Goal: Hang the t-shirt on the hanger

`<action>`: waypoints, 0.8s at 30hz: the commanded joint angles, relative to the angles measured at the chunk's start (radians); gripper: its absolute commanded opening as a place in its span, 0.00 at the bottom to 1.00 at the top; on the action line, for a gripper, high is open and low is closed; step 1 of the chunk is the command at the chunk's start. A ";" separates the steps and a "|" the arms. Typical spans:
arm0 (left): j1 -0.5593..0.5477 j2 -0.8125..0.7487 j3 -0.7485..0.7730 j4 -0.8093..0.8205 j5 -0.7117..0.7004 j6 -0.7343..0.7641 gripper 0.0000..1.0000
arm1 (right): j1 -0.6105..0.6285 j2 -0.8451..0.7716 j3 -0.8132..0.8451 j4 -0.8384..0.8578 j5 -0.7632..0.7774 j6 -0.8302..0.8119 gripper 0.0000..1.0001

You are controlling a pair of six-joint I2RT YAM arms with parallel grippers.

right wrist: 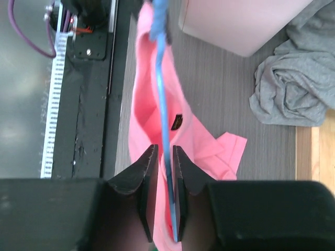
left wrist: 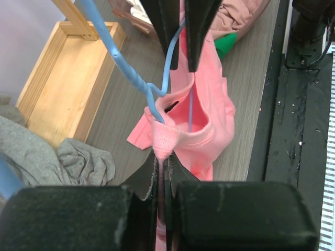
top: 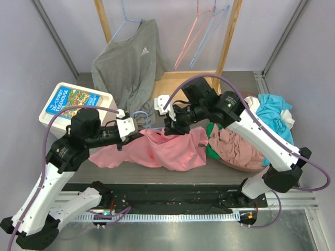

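Note:
The salmon-pink t-shirt (top: 167,149) lies bunched on the table between both arms, with its collar lifted. My left gripper (top: 137,127) is shut on the collar's edge, and pink fabric (left wrist: 209,120) is pinched between its fingers (left wrist: 163,157). The light-blue hanger (left wrist: 137,78) hangs over the shirt with one arm running down inside the neck opening. My right gripper (top: 170,128) reaches in from the opposite side. Its jaws (right wrist: 161,151) stand narrowly apart around the hanger's blue bar (right wrist: 163,104). The bar lies against one pad, with pink fabric (right wrist: 152,104) behind.
A grey long-sleeved top (top: 128,63) hangs at the back above a wooden tray (top: 172,83). A white box (top: 73,107) stands at the left. A heap of mauve, green and teal clothes (top: 246,146) lies at the right. Spare hangers (top: 201,36) hang at the back.

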 commanded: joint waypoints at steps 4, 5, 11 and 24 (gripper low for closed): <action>0.005 -0.004 -0.013 0.095 0.035 -0.026 0.00 | 0.018 0.038 0.097 0.112 -0.012 0.076 0.01; 0.005 -0.007 -0.011 0.088 0.009 -0.029 0.02 | 0.018 0.033 0.094 0.115 -0.003 0.077 0.01; 0.012 -0.015 -0.021 -0.100 -0.077 -0.008 0.13 | -0.013 -0.051 0.062 0.115 0.065 0.051 0.01; 0.167 -0.110 -0.094 -0.276 -0.194 0.119 0.22 | -0.093 -0.111 0.132 -0.086 0.105 -0.096 0.01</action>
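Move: Between the right hand's half-open fingers lies the blue hanger's right arm; its twisted neck stands about 6 cm to the left, 1 cm farther out and 2 cm up, and the pink t-shirt's body hangs some 8 cm below and 3 cm back, 2 cm left. The left hand already pinches the shirt's left shoulder, with that same neck about 4 cm to its right and 3 cm out; the white box sits roughly 20 cm left of it, 10 cm out and 12 cm lower. Closing on the hanger's right arm as it nudges left, the right hand pinches the wire, then reverses to carry it about 5 cm right while rising some 3 cm and edging forward. The left hand, at first nearly still, slackens its fingers slightly and sweeps about 6 cm left and 6 cm down along the shirt's shoulder, turning roughly 15 degrees, cloth still between its fingertips. ##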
